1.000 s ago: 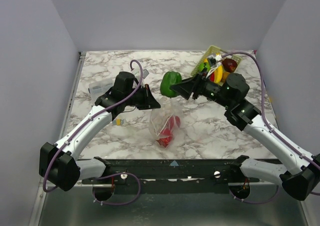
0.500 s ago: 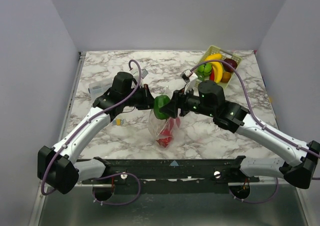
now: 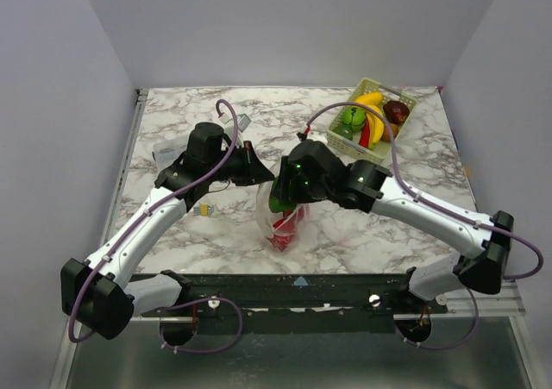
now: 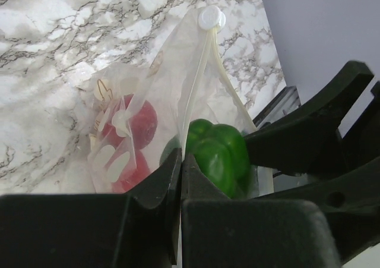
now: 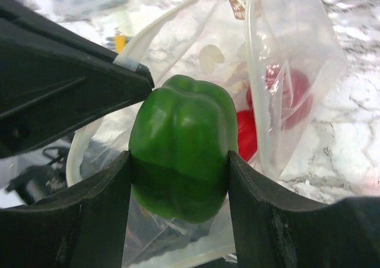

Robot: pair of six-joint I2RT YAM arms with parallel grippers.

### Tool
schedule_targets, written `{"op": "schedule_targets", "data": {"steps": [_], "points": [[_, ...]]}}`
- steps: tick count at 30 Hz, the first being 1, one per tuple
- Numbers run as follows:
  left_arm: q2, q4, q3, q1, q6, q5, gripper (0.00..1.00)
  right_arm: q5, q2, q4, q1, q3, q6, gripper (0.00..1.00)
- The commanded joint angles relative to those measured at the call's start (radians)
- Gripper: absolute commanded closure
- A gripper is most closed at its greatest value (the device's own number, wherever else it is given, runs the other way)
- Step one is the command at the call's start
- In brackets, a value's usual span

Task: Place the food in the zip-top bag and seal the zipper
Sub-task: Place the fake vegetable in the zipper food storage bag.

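Observation:
The clear zip-top bag (image 3: 293, 225) lies mid-table with red peppers (image 3: 283, 234) inside. My left gripper (image 3: 259, 172) is shut on the bag's mouth edge, on the zipper strip (image 4: 199, 72), and holds it up. My right gripper (image 3: 280, 197) is shut on the green pepper (image 5: 181, 143) and holds it right at the open mouth, partly inside the plastic. In the left wrist view the green pepper (image 4: 219, 152) sits just past my left gripper (image 4: 181, 158), with the red peppers (image 4: 139, 122) behind the film. In the right wrist view the bag (image 5: 297, 60) hangs open around my right gripper (image 5: 178, 161).
The pale-green basket (image 3: 405, 104) at the back right holds a banana (image 3: 373, 123) and other toy pieces. A small clear packet (image 3: 168, 154) lies at the left, and a small yellow bit (image 3: 204, 208) sits near the left arm.
My right gripper has carried the green pepper down from just above the bag to the bag's mouth. My left gripper has kept its hold on the bag edge.

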Motion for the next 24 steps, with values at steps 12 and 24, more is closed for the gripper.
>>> {"op": "schedule_targets", "data": {"steps": [12,24], "points": [[-0.012,0.036,-0.022,-0.007,-0.013,0.050,1.00,0.630,0.164,-0.199,0.150,0.099,0.327,0.89],[-0.007,0.032,-0.019,-0.007,-0.014,0.054,1.00,0.843,0.195,0.014,0.151,0.038,0.190,0.67]]}}
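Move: The right hand, with the green pepper already in its grip at the open mouth of the bag, has the red vegetables in the bag's bottom about 12 cm below it, 4 cm back and hardly to either side. The zipper slider is some 9 cm ahead and 2 cm right; the left fingertips are roughly 4 cm ahead and 3 cm left, about level. From the left hand, those red vegetables lie about 8 cm back, 3 cm right and 12 cm down. Keeping its squeeze on the green pepper, the right hand works it deeper between the zipper lips, first about 4 cm down with a slight drift left, then roughly 4.5 cm forward and 4 cm right towards the slider, rising a little. Its fingers swing some 30 degrees clockwise to point mainly forward. The left hand keeps pinching the rim, almost still. ##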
